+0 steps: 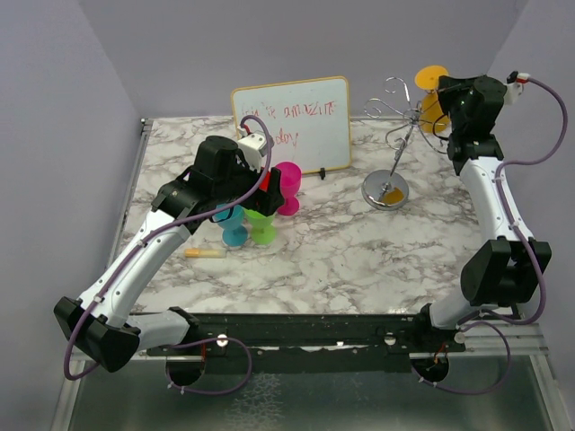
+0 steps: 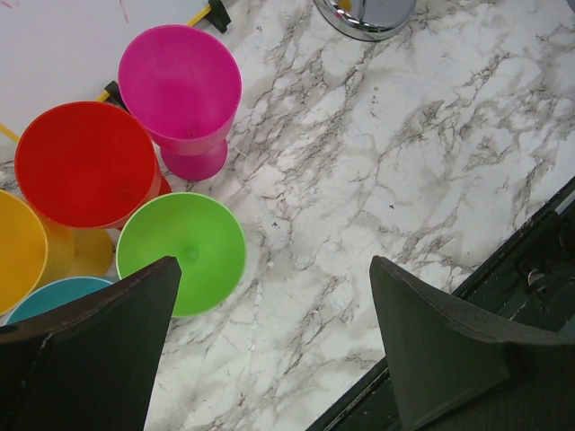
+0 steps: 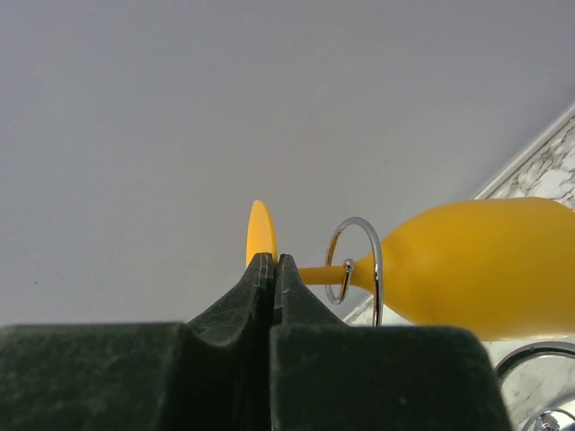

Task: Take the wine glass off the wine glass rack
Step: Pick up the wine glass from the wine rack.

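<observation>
The yellow-orange wine glass (image 3: 476, 265) hangs sideways high on the wine glass rack (image 1: 396, 135), a thin silver wire stand on a round shiny base (image 1: 384, 191). Its stem passes through a wire ring (image 3: 375, 269) of the rack. My right gripper (image 3: 274, 260) is up at the glass's flat foot (image 3: 259, 233), its jaws shut together with the foot's edge pinched at the seam. My left gripper (image 2: 272, 265) hovers open over bare marble beside a cluster of plastic glasses, holding nothing.
Pink (image 2: 180, 85), red (image 2: 85, 162), green (image 2: 180, 251), yellow (image 2: 18, 247) and blue (image 2: 54, 296) glasses stand upright at centre left. A whiteboard (image 1: 292, 121) leans behind them. A yellow marker (image 1: 205, 253) lies near the left arm. Walls close in on three sides.
</observation>
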`<action>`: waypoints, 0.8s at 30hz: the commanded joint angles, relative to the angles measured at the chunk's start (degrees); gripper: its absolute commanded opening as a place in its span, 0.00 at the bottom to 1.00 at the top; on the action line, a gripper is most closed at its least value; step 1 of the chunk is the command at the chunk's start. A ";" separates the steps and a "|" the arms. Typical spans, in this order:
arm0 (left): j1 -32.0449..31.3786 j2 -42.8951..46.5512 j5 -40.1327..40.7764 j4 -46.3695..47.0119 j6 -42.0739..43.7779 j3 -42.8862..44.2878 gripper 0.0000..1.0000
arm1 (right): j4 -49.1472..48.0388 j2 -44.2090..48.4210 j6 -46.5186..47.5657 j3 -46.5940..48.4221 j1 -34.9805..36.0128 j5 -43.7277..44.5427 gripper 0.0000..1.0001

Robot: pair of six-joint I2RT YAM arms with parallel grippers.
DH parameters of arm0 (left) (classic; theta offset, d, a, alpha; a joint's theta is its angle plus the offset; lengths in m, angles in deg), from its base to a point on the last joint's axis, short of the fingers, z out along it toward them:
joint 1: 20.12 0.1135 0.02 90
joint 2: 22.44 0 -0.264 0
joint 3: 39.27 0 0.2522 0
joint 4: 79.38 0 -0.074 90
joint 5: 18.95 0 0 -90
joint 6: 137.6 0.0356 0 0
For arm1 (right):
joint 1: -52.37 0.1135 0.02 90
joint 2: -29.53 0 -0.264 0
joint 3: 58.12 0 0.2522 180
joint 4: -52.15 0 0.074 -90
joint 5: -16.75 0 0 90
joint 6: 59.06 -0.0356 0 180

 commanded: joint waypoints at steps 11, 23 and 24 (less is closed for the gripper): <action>0.26 1.85 -0.97 -0.50 -0.58 -0.45 0.88 | 2.72 2.01 -1.67 -0.49 -0.16 9.84 0.01; 0.26 1.31 -0.77 -0.77 -0.97 -0.12 0.89 | 4.84 6.08 -6.90 -5.69 -0.15 18.88 0.01; 0.27 1.16 -0.92 -0.78 -1.01 -0.10 0.89 | 4.92 6.37 -6.94 -5.76 -0.12 19.34 0.01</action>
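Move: Just below the right hand's shut fingers, which already pinch the stem near its foot, hangs the upside-down orange wine glass, its middle some 8 cm down and 1 cm left. The wire loop still round its stem sits about 4 cm below the fingers, 1 cm left. The rack's round base is roughly 10 cm left, 2 cm back and 40 cm down. From the idle left hand the glass is about 25 cm ahead, 40 cm right and 4 cm higher. Keeping its pinch on the orange glass's stem, the right hand carries it about 4 cm right, away from the rack's base, while swinging clockwise some 15 degrees. Midway it also sinks 2 to 3 cm, feeding stem down through the wire loop, and towards the end draws back about 2 cm. ##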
